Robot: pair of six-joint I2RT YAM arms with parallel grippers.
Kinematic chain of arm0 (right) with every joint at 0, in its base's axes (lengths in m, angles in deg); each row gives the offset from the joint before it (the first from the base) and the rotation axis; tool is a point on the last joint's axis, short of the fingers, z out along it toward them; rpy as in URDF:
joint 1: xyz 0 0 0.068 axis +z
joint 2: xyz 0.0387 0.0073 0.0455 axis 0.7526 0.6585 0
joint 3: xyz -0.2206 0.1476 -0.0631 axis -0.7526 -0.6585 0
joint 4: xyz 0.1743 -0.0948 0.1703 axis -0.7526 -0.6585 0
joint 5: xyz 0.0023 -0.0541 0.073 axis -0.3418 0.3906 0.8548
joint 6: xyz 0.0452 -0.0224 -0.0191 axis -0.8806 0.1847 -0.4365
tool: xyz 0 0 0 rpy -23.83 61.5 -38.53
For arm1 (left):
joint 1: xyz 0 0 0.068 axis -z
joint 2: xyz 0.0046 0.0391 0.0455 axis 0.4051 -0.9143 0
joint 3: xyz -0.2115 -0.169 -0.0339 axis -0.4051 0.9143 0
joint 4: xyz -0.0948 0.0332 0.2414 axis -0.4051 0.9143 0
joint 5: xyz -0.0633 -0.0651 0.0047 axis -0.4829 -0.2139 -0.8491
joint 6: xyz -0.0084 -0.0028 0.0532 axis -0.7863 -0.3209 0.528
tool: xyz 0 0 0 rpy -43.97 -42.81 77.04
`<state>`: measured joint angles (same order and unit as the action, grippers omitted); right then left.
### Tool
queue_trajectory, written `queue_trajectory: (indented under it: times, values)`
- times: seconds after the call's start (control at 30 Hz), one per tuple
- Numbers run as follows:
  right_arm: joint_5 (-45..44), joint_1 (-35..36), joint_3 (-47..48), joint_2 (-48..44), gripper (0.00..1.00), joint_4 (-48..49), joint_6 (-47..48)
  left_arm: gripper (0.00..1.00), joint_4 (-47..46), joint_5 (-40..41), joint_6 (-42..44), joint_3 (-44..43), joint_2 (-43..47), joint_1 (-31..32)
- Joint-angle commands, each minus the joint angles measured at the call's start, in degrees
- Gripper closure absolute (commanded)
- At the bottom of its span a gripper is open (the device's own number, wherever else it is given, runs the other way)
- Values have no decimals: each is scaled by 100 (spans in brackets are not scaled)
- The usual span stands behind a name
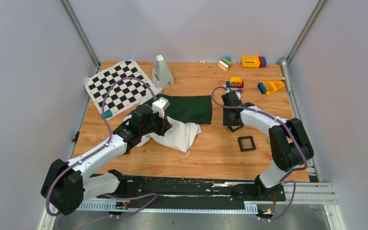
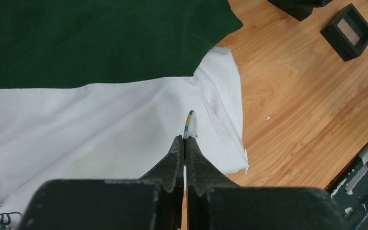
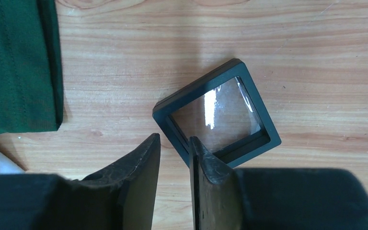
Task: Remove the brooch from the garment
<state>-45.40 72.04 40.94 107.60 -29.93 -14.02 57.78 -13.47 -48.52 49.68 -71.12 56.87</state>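
Observation:
The garment [image 1: 179, 134], white with a dark green sleeve [image 1: 187, 108], lies crumpled at the table's middle. My left gripper [image 1: 166, 125] hovers over its white cloth [image 2: 100, 124] and is shut [image 2: 185, 139]. A tiny thin piece with a yellowish edge, the brooch [image 2: 190, 123], sticks out from its tips. My right gripper [image 1: 233, 123] is to the right of the sleeve, low over a black square tray [image 3: 196, 86]. Its jaws [image 3: 173, 138] stand a little apart. The right finger covers the tray's near edge and the left finger is just outside it.
A second black square tray [image 1: 247, 143] lies nearer the front right. A chequered mat [image 1: 117, 86] and a white cone-shaped thing [image 1: 162, 72] are at the back left. Toy blocks and vehicles [image 1: 253, 61] sit at the back right.

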Motion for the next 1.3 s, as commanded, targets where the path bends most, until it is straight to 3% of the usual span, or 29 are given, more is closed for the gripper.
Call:
queue_trajectory:
  times: [0.0,0.37,0.93,1.13,1.27]
  values:
    - [-147,74,222,-10,72,-84,-12,100,-250,-120,96,-11,161,-5]
    - [-184,96,296,122,72,-159,6,100,-247,-110,91,-20,181,-3]
    - [63,200,378,103,89,-302,59,100,-249,-176,90,-46,128,-5]
    - [466,331,324,-258,95,-299,9,100,-376,-358,80,-36,95,-2]
    - [1492,333,111,-658,97,-81,-127,100,-560,-645,34,-3,27,-4]
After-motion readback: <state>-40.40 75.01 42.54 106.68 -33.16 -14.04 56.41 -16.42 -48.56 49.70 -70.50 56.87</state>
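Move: The framed box lies just under my right hand, its middle some 3 cm to the right, 2 cm ahead and 1 cm below, its left rim between my open fingertips. The garment's green part is about 18 cm to the left and 8 cm ahead of this hand; the second box is roughly 8 cm to the right and 9 cm back. From my left hand the framed box is about 28 cm right, 2 cm ahead and 11 cm lower. I hold my right hand nearly still, fingers pointing down and a little forward, and close them on the framed box's left rim until they pinch it. Then I pull about 3 cm left and 1.5 cm back towards the garment, rising slightly at the end. My left hand keeps the brooch above the garment. ##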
